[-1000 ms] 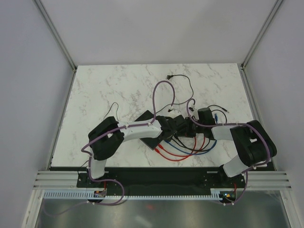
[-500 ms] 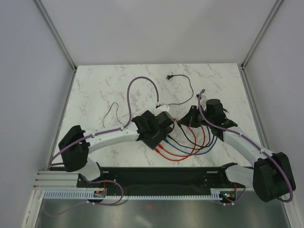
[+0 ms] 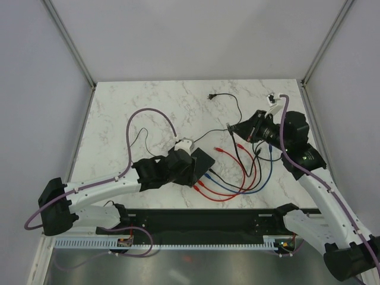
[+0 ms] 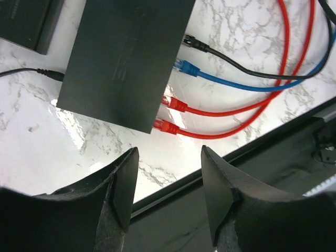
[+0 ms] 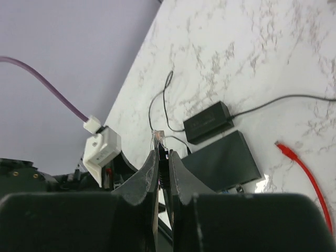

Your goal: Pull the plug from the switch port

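The switch (image 3: 203, 161) is a flat matte-black box on the marble; it also shows in the left wrist view (image 4: 126, 58) and the right wrist view (image 5: 223, 160). One black, one blue and two red plugs (image 4: 173, 102) sit in its side. My right gripper (image 3: 233, 129) is raised to the right of the switch. It is shut (image 5: 163, 152) on a black plug with a clear tip (image 5: 160, 137), free of the switch. My left gripper (image 3: 185, 169) hovers at the switch's near-left side, open and empty (image 4: 169, 152).
A smaller black box (image 5: 207, 122) with a thin black cord lies behind the switch. A loose red plug (image 3: 219, 150) lies on the marble right of the switch. Red, blue and black cables (image 3: 237, 184) loop toward the table's front edge (image 4: 252, 152).
My right gripper has pulled away from the switch up to the back right, carrying the black plug. My left arm has swung back to the left and its gripper has risen over the switch.
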Motion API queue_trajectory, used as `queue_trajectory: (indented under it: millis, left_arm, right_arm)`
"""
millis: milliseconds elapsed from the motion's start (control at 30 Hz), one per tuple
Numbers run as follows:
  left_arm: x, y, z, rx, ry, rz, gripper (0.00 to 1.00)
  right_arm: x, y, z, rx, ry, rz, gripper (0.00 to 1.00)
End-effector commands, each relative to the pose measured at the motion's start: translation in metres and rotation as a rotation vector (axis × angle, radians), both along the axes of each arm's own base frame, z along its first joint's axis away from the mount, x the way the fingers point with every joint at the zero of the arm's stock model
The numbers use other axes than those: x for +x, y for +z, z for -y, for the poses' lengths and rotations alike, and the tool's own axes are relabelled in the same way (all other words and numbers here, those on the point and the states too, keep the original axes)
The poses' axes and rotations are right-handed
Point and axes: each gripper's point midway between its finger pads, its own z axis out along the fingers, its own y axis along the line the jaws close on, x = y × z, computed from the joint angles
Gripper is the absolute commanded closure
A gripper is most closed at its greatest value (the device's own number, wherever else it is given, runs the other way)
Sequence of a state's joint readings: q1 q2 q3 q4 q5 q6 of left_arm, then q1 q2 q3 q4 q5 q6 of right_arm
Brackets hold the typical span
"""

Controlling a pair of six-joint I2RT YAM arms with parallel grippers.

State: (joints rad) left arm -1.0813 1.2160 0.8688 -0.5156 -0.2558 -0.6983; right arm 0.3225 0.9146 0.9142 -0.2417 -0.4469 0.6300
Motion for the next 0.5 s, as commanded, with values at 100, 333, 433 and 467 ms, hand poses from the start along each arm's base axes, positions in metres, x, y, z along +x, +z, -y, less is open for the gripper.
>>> queue_trajectory:
  millis: [100,333,433,467]
  left_arm:
    - [-0.01,0.029,0.013,-0.207,0.002,-0.013,0.41]
    - [-0.014,0.037,0.008,-0.243,-0.005,0.004,0.41]
    - [-0.016,0.038,0.006,-0.255,-0.007,0.01,0.41]
    - [-0.016,0.038,0.005,-0.258,-0.008,0.012,0.41]
  right_arm:
    - [0.005,0.097,0.013,0.113,-0.113,0.187,1.0]
    - [0.03,0.155,0.023,0.181,-0.224,0.306,1.0]
    - [0.06,0.158,0.037,0.1,-0.339,0.318,1.0]
    - [0.075,0.149,0.039,0.065,-0.372,0.296,1.0]
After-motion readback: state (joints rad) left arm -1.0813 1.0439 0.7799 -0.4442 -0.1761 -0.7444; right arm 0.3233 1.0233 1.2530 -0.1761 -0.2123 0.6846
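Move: The black plug is already out of the port and pinched in the right fingers, with its cable hanging. The switch lies about 15 cm to that hand's left, 3 cm back and 28 cm below. Also on the table, some 29 cm below the hand, one loose red plug end is 5 cm ahead and 5 cm left; another is 7 cm ahead and 4 cm right. From the empty left hand the switch is roughly 9 cm ahead, straight in line and 11 cm below. Upward by about 14 cm, the right hand carries the pinched black plug on away from the switch, then late in the climb also swings forward some 5 cm while its fingers tip up and turn clockwise. Its grip stays shut. The left hand, open and empty, eases up and slightly back from the switch, rolling a little with its left side dropping. ##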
